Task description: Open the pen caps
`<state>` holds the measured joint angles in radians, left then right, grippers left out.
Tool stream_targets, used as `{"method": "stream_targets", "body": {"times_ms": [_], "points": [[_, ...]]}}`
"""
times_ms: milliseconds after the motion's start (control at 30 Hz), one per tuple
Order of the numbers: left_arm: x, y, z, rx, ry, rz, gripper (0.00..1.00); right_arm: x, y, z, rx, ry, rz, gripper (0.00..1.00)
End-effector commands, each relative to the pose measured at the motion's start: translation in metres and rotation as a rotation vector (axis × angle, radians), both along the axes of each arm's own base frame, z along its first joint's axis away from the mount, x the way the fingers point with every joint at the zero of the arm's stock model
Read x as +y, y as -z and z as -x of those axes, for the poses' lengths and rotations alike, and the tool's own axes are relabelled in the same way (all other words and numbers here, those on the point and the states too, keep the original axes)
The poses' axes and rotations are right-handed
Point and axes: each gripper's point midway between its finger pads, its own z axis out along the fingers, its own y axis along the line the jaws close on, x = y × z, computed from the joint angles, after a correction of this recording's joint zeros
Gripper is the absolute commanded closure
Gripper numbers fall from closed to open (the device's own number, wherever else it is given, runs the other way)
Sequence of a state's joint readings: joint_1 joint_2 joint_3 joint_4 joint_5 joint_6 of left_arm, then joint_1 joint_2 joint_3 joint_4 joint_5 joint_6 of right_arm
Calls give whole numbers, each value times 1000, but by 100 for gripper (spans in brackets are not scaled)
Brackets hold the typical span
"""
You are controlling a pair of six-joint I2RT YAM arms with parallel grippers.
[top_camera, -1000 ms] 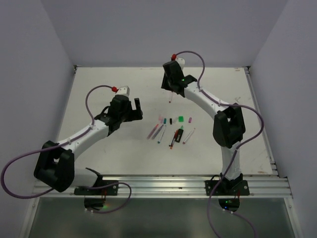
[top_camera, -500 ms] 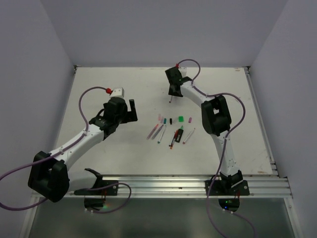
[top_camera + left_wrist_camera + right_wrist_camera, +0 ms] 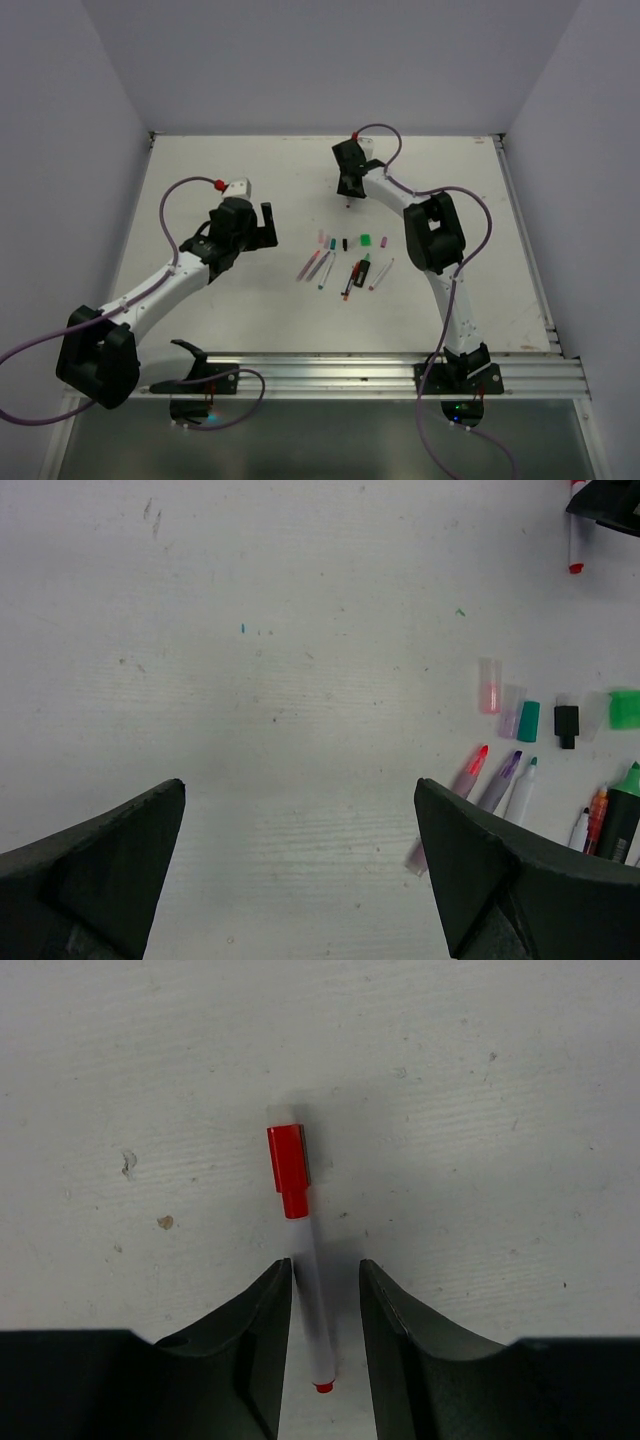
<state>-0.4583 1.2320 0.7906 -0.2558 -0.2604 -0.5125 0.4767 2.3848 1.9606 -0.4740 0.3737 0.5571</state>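
My right gripper (image 3: 325, 1265) is down near the table at the back, closing on a thin whitish pen (image 3: 310, 1280). The barrel lies against the left finger, and its red cap (image 3: 288, 1165) is on and points away. From above, that pen (image 3: 346, 199) sticks out below the right gripper (image 3: 347, 187). My left gripper (image 3: 300, 785) hangs open over bare table with nothing in it, to the left of the row. Loose pen caps lie in that row: pink (image 3: 489, 685), teal (image 3: 528, 721), black (image 3: 567, 725), green (image 3: 625, 709). Uncapped pens (image 3: 500, 778) lie just below them.
The pens and caps form a cluster at mid-table (image 3: 345, 262), including a green-and-black highlighter (image 3: 363, 268). The white table (image 3: 220, 160) is walled at the back and both sides. A metal rail (image 3: 330, 375) runs along the near edge.
The right arm has stretched out and come down, reaching for the red-capped pen on the table. The left arm has drawn back a little to the left, its jaws fully wide.
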Motion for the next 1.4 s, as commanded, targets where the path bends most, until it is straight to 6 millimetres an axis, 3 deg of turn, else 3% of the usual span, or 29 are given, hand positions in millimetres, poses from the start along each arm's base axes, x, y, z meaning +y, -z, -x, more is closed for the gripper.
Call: {"method": "stream_targets", "body": {"times_ms": [0,133,233,367,400,467,500,533,600,667,700,767,800,867,900,967,1133,1367], "points": [[0,-7,-2,-25,-2,23,0,5,-7,-7,-36,-1,-34,63],[-2,-7,-1,-21,3,28,0,4,7,-2,0,-3,-22,68],[-4,-10,-2,-23,9,39,0,2,10,6,7,-13,-17,79],[-12,-21,-6,-40,32,73,2,12,-9,7,-62,-115,-44,96],[-18,-28,-9,-54,48,99,3,12,-6,14,-56,-144,-44,100],[-25,-37,-12,-66,63,130,4,21,-40,11,-147,-186,-71,100],[-32,-44,-14,-78,81,160,5,18,-37,19,-145,-214,-52,100],[-37,-53,-18,-91,89,181,7,23,-64,21,-197,-241,-84,100],[-47,-74,-25,-130,115,225,9,29,-78,31,-240,-289,-105,100],[-51,-87,-30,-148,125,246,9,44,-116,42,-321,-357,-149,100],[-54,-102,-36,-175,127,264,10,46,-114,53,-316,-382,-158,100],[-57,-112,-41,-181,124,282,10,67,-150,70,-392,-460,-226,100],[-58,-123,-48,-197,123,295,11,71,-146,81,-384,-482,-236,100],[-63,-131,-51,-208,131,321,11,90,-174,101,-441,-529,-309,100],[-66,-135,-52,-217,142,335,12,94,-171,111,-435,-537,-331,100],[-73,-139,-51,-220,162,370,13,111,-186,124,-467,-548,-434,100],[-76,-129,-43,-205,162,419,16,139,-203,151,-503,-610,-539,100],[-73,-121,-30,-231,168,461,26,139,-207,154,-466,-488,-694,100]]}}
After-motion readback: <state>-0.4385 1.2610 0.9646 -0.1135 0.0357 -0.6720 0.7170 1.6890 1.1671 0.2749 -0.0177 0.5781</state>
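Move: Just ahead of the right hand and almost between its half-open fingers lies the capped red pen, its middle some 2 cm farther out, 1 cm to the left and 2 cm lower; the green cap is about 16 cm back and 4 cm right of that hand, the teal cap 16 cm back and 4 cm left. From the wide-open left hand the red pen lies roughly 22 cm ahead, 24 cm to the right and 10 cm lower. Closing on the white body below the red cap, the right hand pinches the pen, draws back along the table briefly, then lifts about 18 cm while going back 16 and left 14 towards the left hand, rolling its left side up and turning counter-clockwise about 30 degrees as its fingers tip upward. The left hand comes to meet it, up some 10 cm and 7 to the right, rolling its left side down and narrowing its fingers slightly. ##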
